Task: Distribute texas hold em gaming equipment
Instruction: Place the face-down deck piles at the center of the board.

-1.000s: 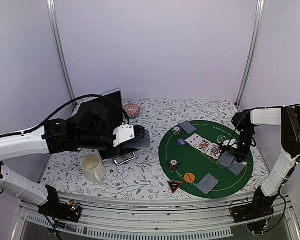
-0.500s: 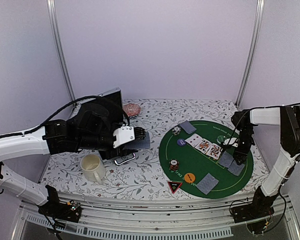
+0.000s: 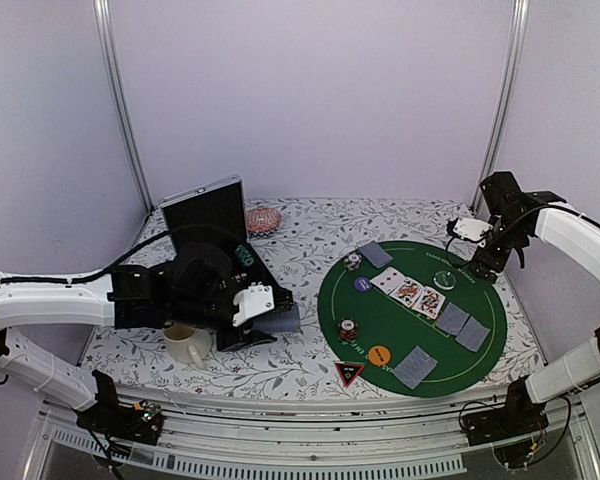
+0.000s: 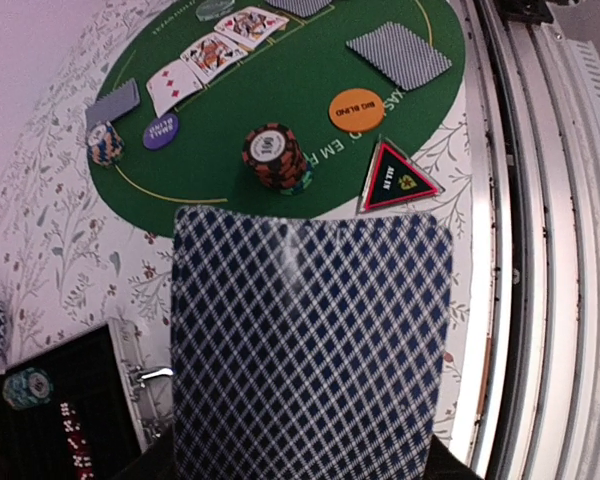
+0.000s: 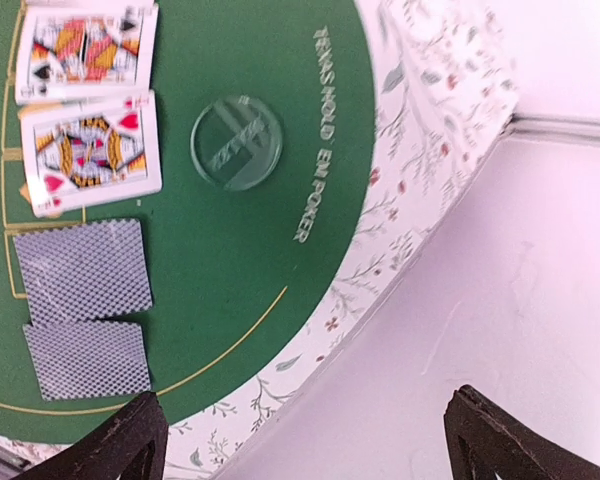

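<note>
My left gripper (image 3: pixel 269 306) is shut on blue-backed playing cards (image 3: pixel 283 320), held low over the floral cloth left of the green poker mat (image 3: pixel 410 340); their patterned back (image 4: pixel 310 340) fills the left wrist view and hides the jaws. On the mat lie three face-up cards (image 3: pixel 408 290), several face-down cards (image 3: pixel 452 320), two chip stacks (image 3: pixel 349 328), a purple disc (image 3: pixel 363 284), an orange disc (image 3: pixel 379 354), a clear disc (image 3: pixel 443 279) and a triangle marker (image 3: pixel 349 374). My right gripper (image 3: pixel 467 232) hangs open and empty above the mat's far right edge, its fingers (image 5: pixel 130 440) wide apart beyond the clear disc (image 5: pixel 236 142).
A cream mug (image 3: pixel 185 343) stands just beside my left arm. An open black case (image 3: pixel 205 215) stands at the back left, with a pink striped round object (image 3: pixel 264 220) beside it. The purple side wall (image 5: pixel 500 300) is close to my right gripper.
My right gripper opened, lifted off the two face-down cards on the right of the mat and drew back toward the far right. My left arm sank nearer with its cards.
</note>
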Controlling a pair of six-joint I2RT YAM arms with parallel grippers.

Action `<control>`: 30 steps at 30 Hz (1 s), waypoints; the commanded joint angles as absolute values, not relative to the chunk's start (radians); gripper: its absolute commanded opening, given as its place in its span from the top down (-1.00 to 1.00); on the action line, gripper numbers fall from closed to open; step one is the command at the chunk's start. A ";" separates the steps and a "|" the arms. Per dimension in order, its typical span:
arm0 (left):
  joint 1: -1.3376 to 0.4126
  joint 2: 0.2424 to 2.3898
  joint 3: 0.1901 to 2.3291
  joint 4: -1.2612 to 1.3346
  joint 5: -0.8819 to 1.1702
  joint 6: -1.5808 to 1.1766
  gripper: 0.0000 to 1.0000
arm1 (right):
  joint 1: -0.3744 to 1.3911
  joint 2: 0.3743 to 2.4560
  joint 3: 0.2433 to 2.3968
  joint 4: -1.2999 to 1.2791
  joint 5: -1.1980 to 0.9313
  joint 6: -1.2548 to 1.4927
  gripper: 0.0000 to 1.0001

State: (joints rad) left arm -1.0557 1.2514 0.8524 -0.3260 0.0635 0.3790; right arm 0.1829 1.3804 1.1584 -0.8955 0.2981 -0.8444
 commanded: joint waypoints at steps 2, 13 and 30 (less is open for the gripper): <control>-1.075 1.323 0.760 -0.202 0.096 0.231 -0.01 | 0.285 1.238 1.199 -0.728 0.188 -0.770 -0.98; -1.076 1.655 0.814 -0.245 -0.053 0.205 -0.06 | 0.485 1.050 1.107 -0.633 -0.033 -0.703 -0.98; -1.086 1.645 0.871 -0.443 0.065 0.239 -0.96 | 0.521 0.913 1.026 -0.589 -0.098 -0.650 -0.98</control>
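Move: The left hand holds the deck about 15 cm above its landing spot, bare cloth about 2 cm to its right and 1 cm ahead. From that hand, the all-in marker is 15 cm right, level with it; the black chip stack 15 cm right, 8 cm ahead. The deck is some 40 cm left of the right hand and 13 cm back; the outermost face-down card is 9 cm straight back, 15 cm below. The left hand lowers the held deck about 15 cm, nearly straight down onto the cloth left of the board, tipping its fingers some 20 degrees farther down, then stays low and opens wide to let go. Meanwhile the empty right hand, fingers still wide open, swings left across the board about 15 cm and up 13 cm, easing back some 7 cm as its wrist turns and rolls. ##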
